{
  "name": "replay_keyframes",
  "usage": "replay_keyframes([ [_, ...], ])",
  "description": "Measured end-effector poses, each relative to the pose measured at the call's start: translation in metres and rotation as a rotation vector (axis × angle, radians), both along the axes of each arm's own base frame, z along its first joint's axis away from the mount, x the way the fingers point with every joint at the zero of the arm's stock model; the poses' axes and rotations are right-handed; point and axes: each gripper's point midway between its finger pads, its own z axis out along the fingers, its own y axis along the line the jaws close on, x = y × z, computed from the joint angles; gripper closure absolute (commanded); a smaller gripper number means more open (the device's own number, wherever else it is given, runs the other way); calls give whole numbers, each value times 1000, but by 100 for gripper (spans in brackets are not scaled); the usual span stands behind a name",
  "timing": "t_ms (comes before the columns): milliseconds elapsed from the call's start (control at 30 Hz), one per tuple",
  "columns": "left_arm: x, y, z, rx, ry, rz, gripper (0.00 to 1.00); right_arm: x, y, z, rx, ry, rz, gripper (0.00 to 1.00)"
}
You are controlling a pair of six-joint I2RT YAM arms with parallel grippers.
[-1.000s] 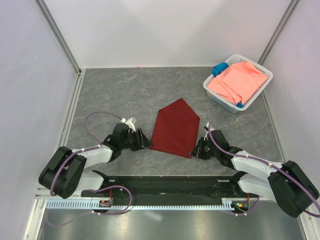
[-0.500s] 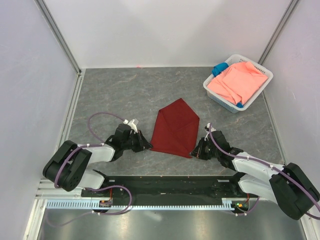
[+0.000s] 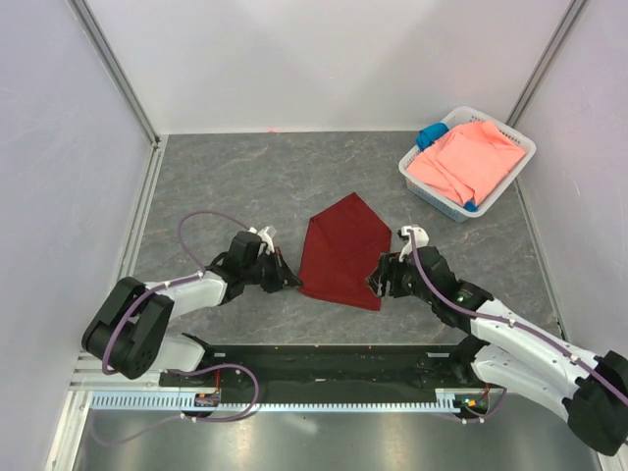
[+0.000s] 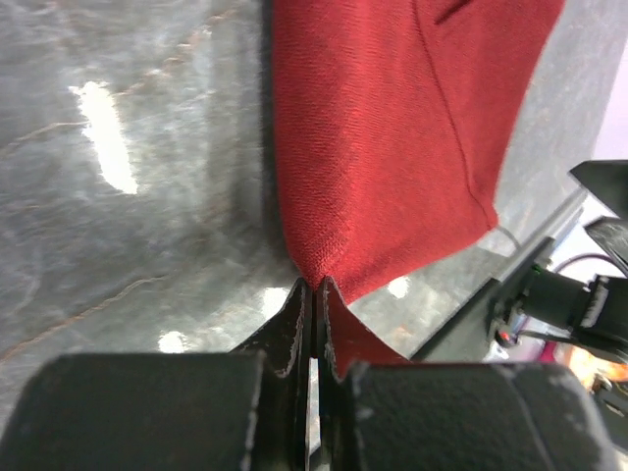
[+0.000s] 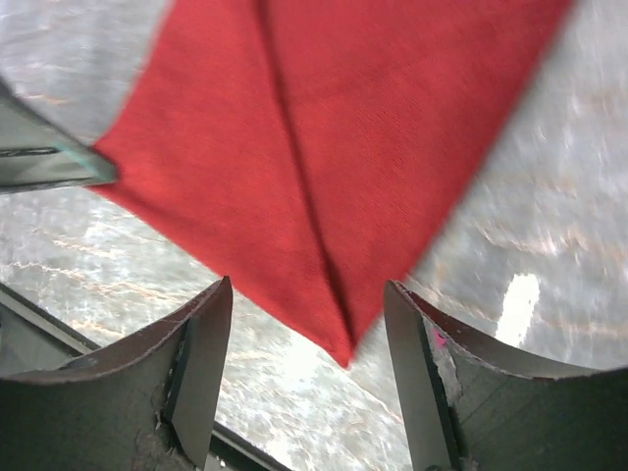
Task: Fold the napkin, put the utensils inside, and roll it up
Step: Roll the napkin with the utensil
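The maroon napkin [image 3: 343, 250] lies folded on the grey tabletop, with a crease down its length and a point toward the back. My left gripper [image 3: 292, 283] is at the cloth's near-left corner. In the left wrist view its fingertips [image 4: 314, 287] are pressed together on the tip of the napkin [image 4: 392, 147]. My right gripper [image 3: 379, 281] hovers at the near-right corner. In the right wrist view its fingers [image 5: 309, 294] stand wide apart, with the napkin [image 5: 324, 147] corner lying free between them, touching neither. The utensils are out of view.
A white basket [image 3: 420, 186] at the back right holds a salmon-pink cloth [image 3: 466, 162] and a small blue cloth [image 3: 430, 135]. White walls close in the left, back and right sides. A black rail [image 3: 324, 363] runs along the near edge between the arm bases.
The left gripper slid right to the napkin's near-left corner and shut on it. The right gripper opened, released the near-right corner and lifted slightly.
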Motion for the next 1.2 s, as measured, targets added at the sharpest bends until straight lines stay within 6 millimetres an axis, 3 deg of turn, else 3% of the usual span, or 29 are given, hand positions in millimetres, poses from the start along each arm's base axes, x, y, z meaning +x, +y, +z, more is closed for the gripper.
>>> replay_keyframes([
  [167,1,-2,9,-21,40,-17,98,-4,29,18,-73,-126,123,29],
  [467,-5,7,1,-48,172,-20,98,-25,115,7,-362,-318,327,28],
  [600,-8,10,1,-64,212,-18,98,-32,140,-2,-443,-397,373,27],
  [933,-13,11,2,-99,272,-33,98,-45,176,-20,-588,-530,465,31],
  [1200,-12,13,5,-121,286,-30,98,-34,172,-43,-730,-565,440,33],
])
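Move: For the open right gripper, the spot on the napkin's near edge just beside the left gripper lies about 19 cm left, 1 cm back and 7 cm below. The left gripper's tips, shut on the near-left corner, are some 24 cm left and 2 cm ahead; the napkin's near-right corner lies 4 cm back, straight below. From the left gripper, that spot is about 5 cm right and 2 cm back. Swing the open right gripper about 17 cm left along the napkin's near side towards the edge beside the left gripper, rising briefly, then sinking and drawing back a little, while rolling it some 60 degrees counter-clockwise. Keep the left fingers pinched on the corner, easing it slightly left and back as that wrist tilts. ##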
